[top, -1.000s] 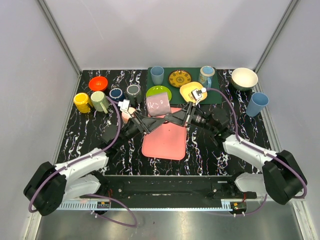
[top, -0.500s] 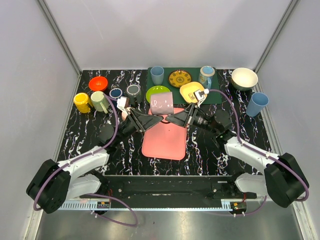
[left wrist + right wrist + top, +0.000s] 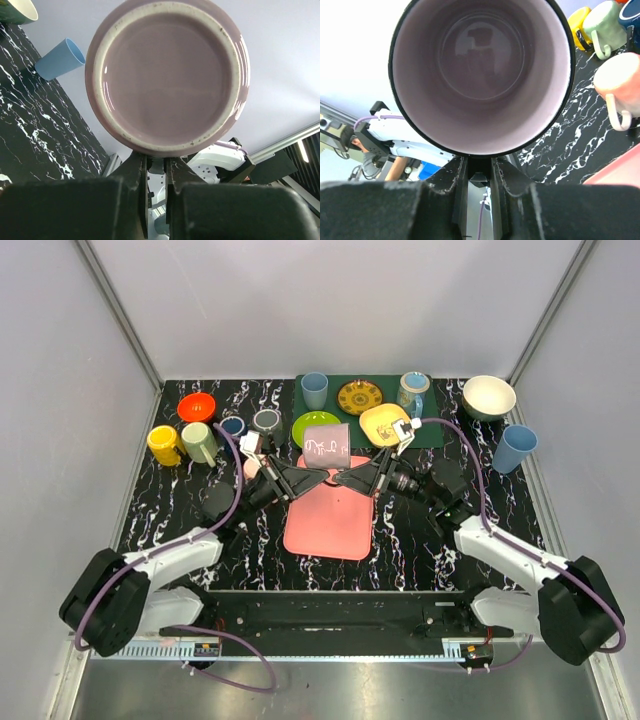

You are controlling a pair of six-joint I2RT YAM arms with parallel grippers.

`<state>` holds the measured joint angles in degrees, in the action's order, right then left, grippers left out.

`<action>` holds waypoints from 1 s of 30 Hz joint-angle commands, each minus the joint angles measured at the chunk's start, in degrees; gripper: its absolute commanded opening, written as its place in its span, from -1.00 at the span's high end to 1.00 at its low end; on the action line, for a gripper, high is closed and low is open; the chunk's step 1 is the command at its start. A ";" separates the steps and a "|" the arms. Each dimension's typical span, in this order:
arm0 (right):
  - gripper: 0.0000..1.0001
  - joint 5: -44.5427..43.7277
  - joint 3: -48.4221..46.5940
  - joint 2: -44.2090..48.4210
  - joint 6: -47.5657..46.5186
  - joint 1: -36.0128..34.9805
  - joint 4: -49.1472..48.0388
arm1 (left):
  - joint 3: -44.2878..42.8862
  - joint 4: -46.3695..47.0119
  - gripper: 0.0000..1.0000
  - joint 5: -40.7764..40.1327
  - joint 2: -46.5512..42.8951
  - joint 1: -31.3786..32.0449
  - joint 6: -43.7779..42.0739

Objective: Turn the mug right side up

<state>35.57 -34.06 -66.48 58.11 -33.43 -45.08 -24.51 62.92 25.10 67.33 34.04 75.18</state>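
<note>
A lilac mug (image 3: 326, 446) with a dark rim is held in the air above the far end of the pink mat (image 3: 330, 525), tipped on its side. My left gripper (image 3: 306, 476) is shut at its lower side from the left. The left wrist view shows the mug's base (image 3: 167, 75) just above the left gripper (image 3: 157, 165). My right gripper (image 3: 347, 476) is shut at it from the right. The right wrist view looks into the mug's open mouth (image 3: 480, 70) above the right gripper (image 3: 480, 172). A dark piece, seemingly the handle, sits between the right jaws.
A green mat (image 3: 430, 435) at the back holds plates and cups. A yellow mug (image 3: 164, 444), a green mug (image 3: 199, 442) and an orange bowl (image 3: 196, 406) stand back left. A pink mug (image 3: 625, 82) stands near them. A cream bowl (image 3: 488, 396) and a blue cup (image 3: 513, 448) stand back right.
Both grippers have hardly moved, with the mug still in the air. It was already tipped in the air.
</note>
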 commanded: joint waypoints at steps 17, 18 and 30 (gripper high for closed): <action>-0.24 1.00 -9.88 10.40 -23.91 -3.13 39.36 | -8.27 -40.74 1.00 -14.70 -29.60 -1.61 -32.10; -0.25 -0.49 -10.06 10.66 -24.44 -3.05 40.59 | -9.31 -49.12 1.00 -17.43 -31.45 -1.61 -35.50; -0.19 -24.41 -13.75 10.41 -32.70 -3.13 60.20 | -26.29 -104.49 1.00 -58.16 -28.84 -6.26 -44.24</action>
<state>19.51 -45.19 -55.68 29.04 -36.34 10.00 -48.27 -30.26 -23.00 34.02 30.98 33.95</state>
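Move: The purple mug hangs on its side, its handle already in both grippers, its body about 6 cm ahead of each hand point and 3 cm above, 2 cm to the right hand's left. Open table for it lies some 28 cm to the left hand's left, 13 cm ahead and 25 cm below; from that hand the coral mug is 16 cm left, 13 ahead, and the green mug 30 left, 21 ahead, both about 21 below. The purple mug passes to the left hand alone: the right fingers open off the handle, and that hand backs off about 3.5 cm, then moves right and down, tipping its fingers downward. The left keeps its grip, rises slightly, then sweeps about 20 cm left with increasing speed towards the placed mugs, sinking again while it rolls and swings counter-clockwise until its fingers point forward. ##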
